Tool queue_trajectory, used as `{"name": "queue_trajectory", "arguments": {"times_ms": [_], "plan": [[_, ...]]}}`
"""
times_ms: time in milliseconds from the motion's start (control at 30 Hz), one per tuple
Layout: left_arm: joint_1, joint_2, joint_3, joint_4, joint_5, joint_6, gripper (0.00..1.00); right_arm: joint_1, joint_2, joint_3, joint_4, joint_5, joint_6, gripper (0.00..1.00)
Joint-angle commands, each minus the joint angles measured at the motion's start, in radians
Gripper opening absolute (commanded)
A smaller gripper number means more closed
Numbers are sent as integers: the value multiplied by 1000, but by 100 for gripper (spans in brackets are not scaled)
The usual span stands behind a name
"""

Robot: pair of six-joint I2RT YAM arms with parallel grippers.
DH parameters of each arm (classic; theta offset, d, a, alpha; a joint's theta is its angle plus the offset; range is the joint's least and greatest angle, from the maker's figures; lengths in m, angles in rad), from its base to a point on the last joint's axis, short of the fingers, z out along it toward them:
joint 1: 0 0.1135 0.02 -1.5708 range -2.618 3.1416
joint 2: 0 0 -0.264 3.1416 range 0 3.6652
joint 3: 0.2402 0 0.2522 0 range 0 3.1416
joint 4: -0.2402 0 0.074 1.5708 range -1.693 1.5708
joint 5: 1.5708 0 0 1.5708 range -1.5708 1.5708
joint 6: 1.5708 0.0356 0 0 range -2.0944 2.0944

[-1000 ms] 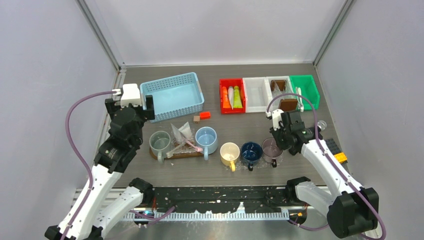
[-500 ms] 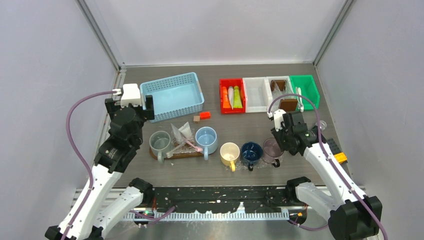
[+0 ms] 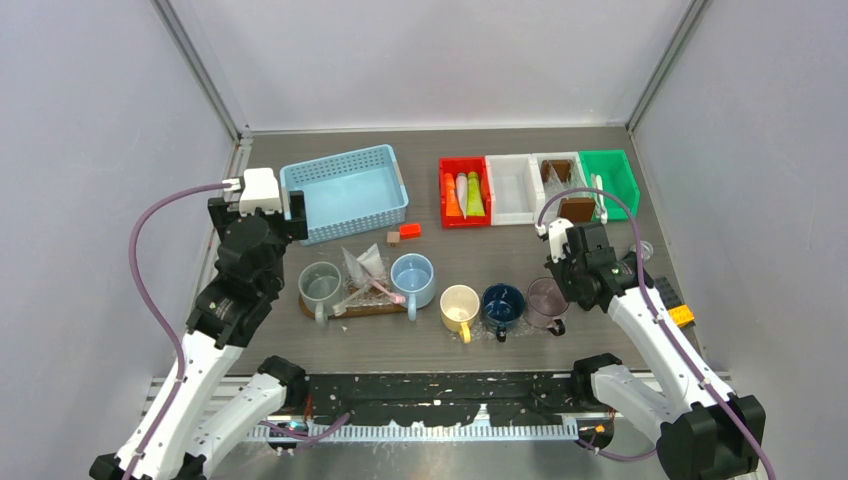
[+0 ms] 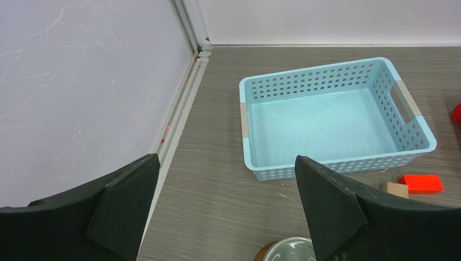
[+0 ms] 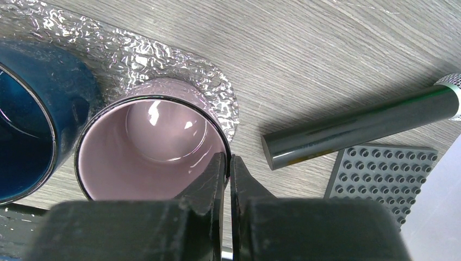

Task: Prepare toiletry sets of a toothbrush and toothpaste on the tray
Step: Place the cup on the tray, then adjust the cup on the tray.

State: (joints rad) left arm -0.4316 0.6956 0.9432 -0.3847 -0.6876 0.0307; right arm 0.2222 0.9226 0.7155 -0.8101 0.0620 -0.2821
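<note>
My right gripper is shut on the near rim of the mauve mug, one finger inside the wall and one outside. That mug stands at the right end of a row with the navy mug and the cream-yellow mug. On the brown tray stand the grey-green mug and the light blue mug, with a wrapped toothbrush lying between them. Toothpaste tubes lie in the red bin. My left gripper hangs open and empty, short of the blue basket.
Crinkled foil lies under the mauve and navy mugs. A dark cylinder and a grey studded plate lie just right of the mauve mug. White, brown-block and green bins line the back right. A red block sits beside the basket.
The right gripper's jaws shut on the mauve mug's rim. The right arm shifted slightly. The left arm has not moved.
</note>
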Motion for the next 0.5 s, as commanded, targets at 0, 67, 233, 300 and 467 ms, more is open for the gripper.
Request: {"name": "queue_trajectory", "arguments": {"times_ms": [0,67,233,300,467], "plan": [[5,-6,-6,62,3,5,99,-1,-8,36,-10,19,-6,7],[5,-7,-5,63,1,6,99,-1,-9,41,-11,25,-2,24],[7,-1,-6,64,5,7,99,-1,4,129,-14,11,41,47],[7,2,-4,63,6,5,99,-1,28,184,-24,-2,75,53],[13,5,-5,61,11,1,98,-1,106,351,-68,75,296,72]]}}
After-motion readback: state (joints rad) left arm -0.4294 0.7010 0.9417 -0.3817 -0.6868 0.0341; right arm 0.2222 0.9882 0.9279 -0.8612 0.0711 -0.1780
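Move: My right fingers are all but shut on the right-hand rim of the pink cup, whose middle lies about 4 cm to my left, 1 cm back and 4 cm below. The dark blue cup stands some 9 cm to the left of the pink one. The microphone lies on the table about 10 cm to my right hand's right and 4 cm ahead. From my left hand, the pink cup is roughly 54 cm right, 7 cm back and 28 cm down. I open my right fingers to let go of the pink cup's rim, then lift off it, slowly at first and then fast: about 5.5 cm up, with some 3 cm forward as I clear the cup. The fingers keep spreading to well over half open on the way. ##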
